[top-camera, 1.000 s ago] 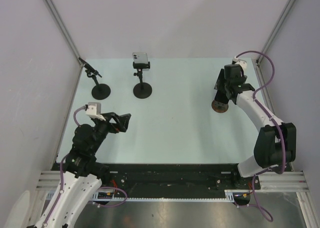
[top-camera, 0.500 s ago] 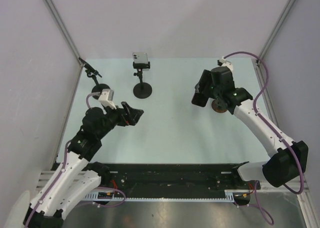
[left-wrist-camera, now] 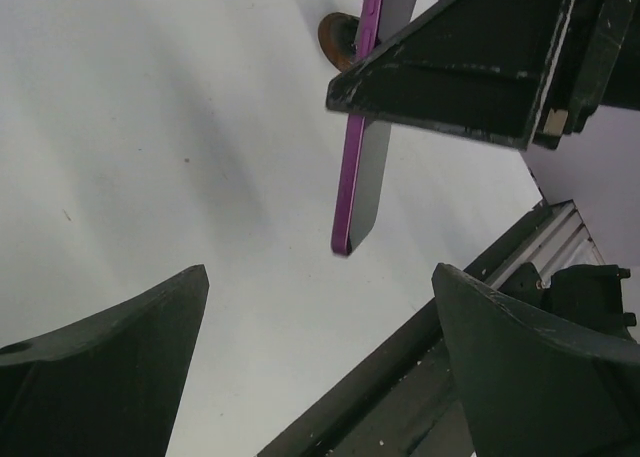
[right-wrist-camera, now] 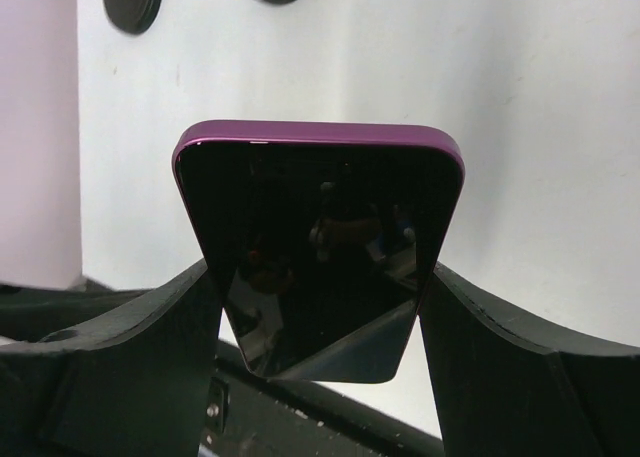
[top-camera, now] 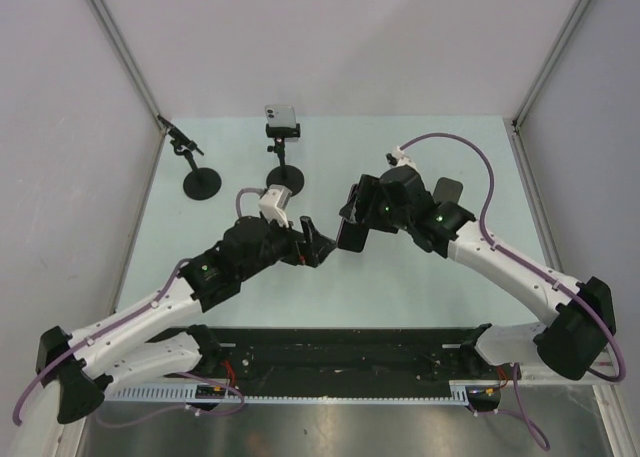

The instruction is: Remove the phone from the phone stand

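The phone (right-wrist-camera: 318, 247) has a purple case and a dark glass face. It hangs above the table's middle, and my right gripper (right-wrist-camera: 320, 317) is shut on its two long sides. From above, the phone (top-camera: 350, 235) shows as a dark slab under the right gripper (top-camera: 352, 227). My left gripper (top-camera: 312, 247) stands open just to its left, apart from it. In the left wrist view the phone (left-wrist-camera: 362, 167) is edge-on ahead of the open left gripper (left-wrist-camera: 320, 307), which is empty. A round brown stand base (left-wrist-camera: 338, 37) lies behind the phone.
At the back, a black stand (top-camera: 285, 182) carries a grey phone (top-camera: 281, 117). A second black stand (top-camera: 201, 184) with an empty clamp is to its left. A black rail (top-camera: 340, 352) runs along the near table edge. Walls close in both sides.
Both arms have swung toward the table's middle. The right gripper carried the purple phone left, away from the brown base. The left gripper reached right and now faces the phone.
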Robot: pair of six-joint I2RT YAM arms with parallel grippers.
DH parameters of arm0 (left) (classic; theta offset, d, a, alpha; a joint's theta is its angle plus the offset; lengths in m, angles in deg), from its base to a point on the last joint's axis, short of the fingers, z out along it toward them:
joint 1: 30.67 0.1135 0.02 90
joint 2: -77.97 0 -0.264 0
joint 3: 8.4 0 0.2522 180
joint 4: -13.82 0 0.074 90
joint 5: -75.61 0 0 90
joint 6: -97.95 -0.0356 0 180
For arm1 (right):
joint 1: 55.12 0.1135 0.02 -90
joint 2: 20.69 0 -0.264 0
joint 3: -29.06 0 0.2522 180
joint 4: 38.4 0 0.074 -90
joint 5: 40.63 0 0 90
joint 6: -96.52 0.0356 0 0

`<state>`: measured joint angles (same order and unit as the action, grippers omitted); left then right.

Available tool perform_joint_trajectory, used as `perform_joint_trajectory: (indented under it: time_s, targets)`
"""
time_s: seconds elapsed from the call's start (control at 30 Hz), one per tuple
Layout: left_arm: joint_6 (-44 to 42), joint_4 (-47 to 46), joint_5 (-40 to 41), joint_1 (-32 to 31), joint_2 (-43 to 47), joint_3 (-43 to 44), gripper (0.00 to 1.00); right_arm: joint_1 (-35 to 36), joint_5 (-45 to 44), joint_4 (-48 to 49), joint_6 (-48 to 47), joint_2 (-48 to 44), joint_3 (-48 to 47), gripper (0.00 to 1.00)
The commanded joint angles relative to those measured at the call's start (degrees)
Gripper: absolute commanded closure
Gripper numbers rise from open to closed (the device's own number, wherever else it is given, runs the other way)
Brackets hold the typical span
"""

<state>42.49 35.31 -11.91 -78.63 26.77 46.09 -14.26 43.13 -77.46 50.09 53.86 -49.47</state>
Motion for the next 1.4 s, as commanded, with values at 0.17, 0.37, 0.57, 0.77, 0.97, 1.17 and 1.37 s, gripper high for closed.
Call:
perform_joint_trajectory:
  time_s: [0.17, 0.37, 0.57, 0.77, 0.97, 1.17, 1.37]
  targets:
    - [4.3, -5.2, 8.0, -7.3, -4.6, 1.2, 0.09, 3.4, 4.7, 9.4, 4.9, -6.2, 4.1, 1.0]
    - [5.2, -6.4, 6.8, -8.3, -7.2, 0.9, 0.25, 3.4, 7.2, 10.4, 6.6, -8.9, 6.4, 1.0]
    - [6.6, -7.5, 4.6, -8.4, -8.0, 0.7, 0.62, 3.5, 8.3, 12.3, 7.9, -10.5, 9.4, 1.0]
    - [7.6, -11.7, 3.1, -8.4, -6.4, -2.6, 0.94, 3.6, 9.0, 13.3, 8.4, -10.6, 10.8, 0.91]
    - [8.9, -12.2, 5.3, -8.4, -3.8, -5.6, 1.0, 2.4, 7.4, 11.3, 6.3, -12.1, 10.9, 0.44]
    - [12.5, -12.2, 6.7, -8.3, -1.7, -10.0, 1.0, 0.9, 2.6, 7.6, 2.5, -13.5, 10.9, 0.03]
    - [17.1, -12.6, 8.2, -8.3, -1.6, -13.9, 1.0, -2.4, -2.6, 2.5, -2.1, -17.1, 10.9, 0.0]
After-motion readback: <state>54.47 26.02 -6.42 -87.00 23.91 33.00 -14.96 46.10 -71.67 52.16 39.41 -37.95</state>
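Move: Roughly 9 cm to the right of the open left gripper, 6 cm ahead and 2 cm above is the middle of the phone, already off its stand and held by the right fingers. From the right hand, the left gripper is some 9 cm to the left, 6 cm back and slightly lower. The empty stand is about 12 cm ahead, 24 cm right and 9 cm below the right hand; the white phone's stand some 20 cm ahead, 19 cm left and 9 cm below. Drawing back about 5 cm and slightly left, the right hand brings the phone to the left gripper, which slides some 5 cm right, slightly down and back, and shuts on the phone's near lower side edge. The right fingers then open and back off right, forward and up; the left keeps its pinch, sinking about 6 cm and drifting left. ##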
